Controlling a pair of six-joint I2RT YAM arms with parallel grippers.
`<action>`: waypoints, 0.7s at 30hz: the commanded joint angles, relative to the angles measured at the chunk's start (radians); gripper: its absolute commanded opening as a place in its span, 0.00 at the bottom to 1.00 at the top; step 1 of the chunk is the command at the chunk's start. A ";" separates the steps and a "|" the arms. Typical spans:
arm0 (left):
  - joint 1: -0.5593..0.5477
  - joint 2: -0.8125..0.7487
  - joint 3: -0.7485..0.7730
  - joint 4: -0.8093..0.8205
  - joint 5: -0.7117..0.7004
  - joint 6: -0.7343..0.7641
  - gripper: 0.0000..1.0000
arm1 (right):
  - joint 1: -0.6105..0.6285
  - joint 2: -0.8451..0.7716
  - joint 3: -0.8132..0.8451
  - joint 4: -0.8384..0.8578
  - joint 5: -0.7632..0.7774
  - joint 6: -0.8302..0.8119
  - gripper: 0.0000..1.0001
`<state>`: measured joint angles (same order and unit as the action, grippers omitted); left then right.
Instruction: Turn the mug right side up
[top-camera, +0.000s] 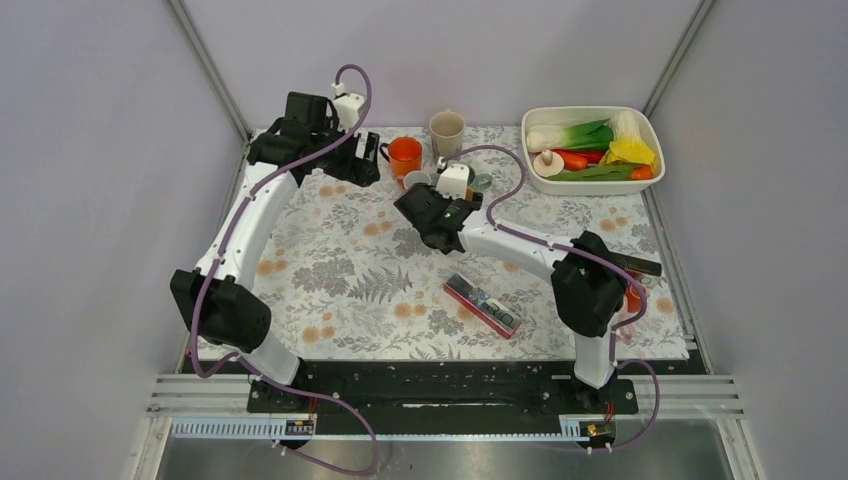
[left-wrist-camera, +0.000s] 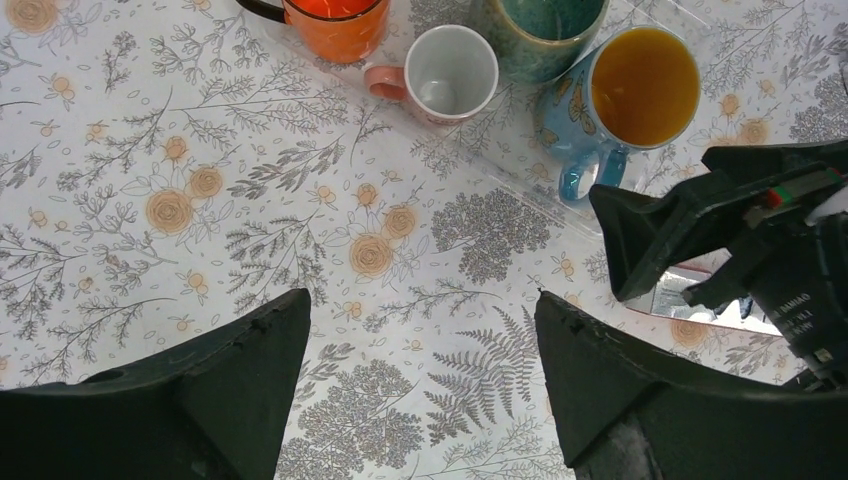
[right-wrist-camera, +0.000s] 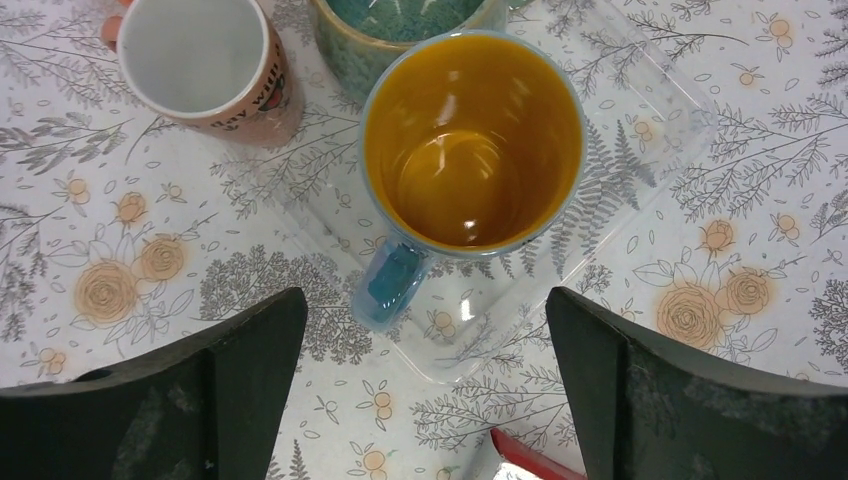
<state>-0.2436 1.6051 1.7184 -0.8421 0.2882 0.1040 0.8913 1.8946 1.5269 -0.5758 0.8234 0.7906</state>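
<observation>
A blue mug with a yellow inside (right-wrist-camera: 472, 140) stands upright, mouth up, on a clear plastic tray (right-wrist-camera: 640, 130); its handle points toward my right gripper. It also shows in the left wrist view (left-wrist-camera: 643, 88). My right gripper (right-wrist-camera: 426, 300) is open and empty, hovering just near of the mug's handle; in the top view (top-camera: 432, 222) its wrist hides most of the mug. My left gripper (left-wrist-camera: 422, 300) is open and empty above bare cloth, left of the mugs, and shows in the top view (top-camera: 362, 165).
A small pink mug (right-wrist-camera: 200, 60), a green mug (right-wrist-camera: 400, 25) and an orange mug (left-wrist-camera: 335, 25) stand upright close by. A beige cup (top-camera: 447, 130) stands at the back, a white tub of vegetables (top-camera: 592, 148) at the back right, and a red box (top-camera: 485, 305) near centre.
</observation>
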 joint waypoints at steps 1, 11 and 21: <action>0.006 -0.050 -0.005 0.048 0.059 -0.006 0.86 | 0.007 0.063 0.088 -0.109 0.097 0.066 0.99; 0.013 -0.058 -0.004 0.048 0.078 -0.006 0.86 | -0.003 0.102 0.070 -0.110 0.161 -0.006 0.97; 0.014 -0.055 -0.001 0.046 0.089 -0.007 0.86 | -0.016 0.021 -0.080 -0.053 0.108 -0.054 0.96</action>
<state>-0.2356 1.5917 1.7100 -0.8360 0.3428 0.1040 0.8871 2.0014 1.4960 -0.6502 0.9054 0.7574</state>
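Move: The blue mug with the orange inside stands upright some 6 cm ahead of the right hand, about 3 cm to its right, its middle roughly 6 cm lower, the handle turned back towards the open fingers. The green mug is about 7 cm farther out than the blue one and 2 cm left of it; the small white mug lies some 11 cm ahead and 9 cm left of the hand. From the left hand the blue mug is about 22 cm right, 3 cm ahead and 20 cm below. Towards the blue mug's handle side the right hand sinks about 5 cm, also going some 3 cm to the right, mostly late in the descent. It rolls about 15 degrees, left side dropping, and the fingers stay wide open, so the handle ends up between them, close beside the left finger. Contact can't be seen. ##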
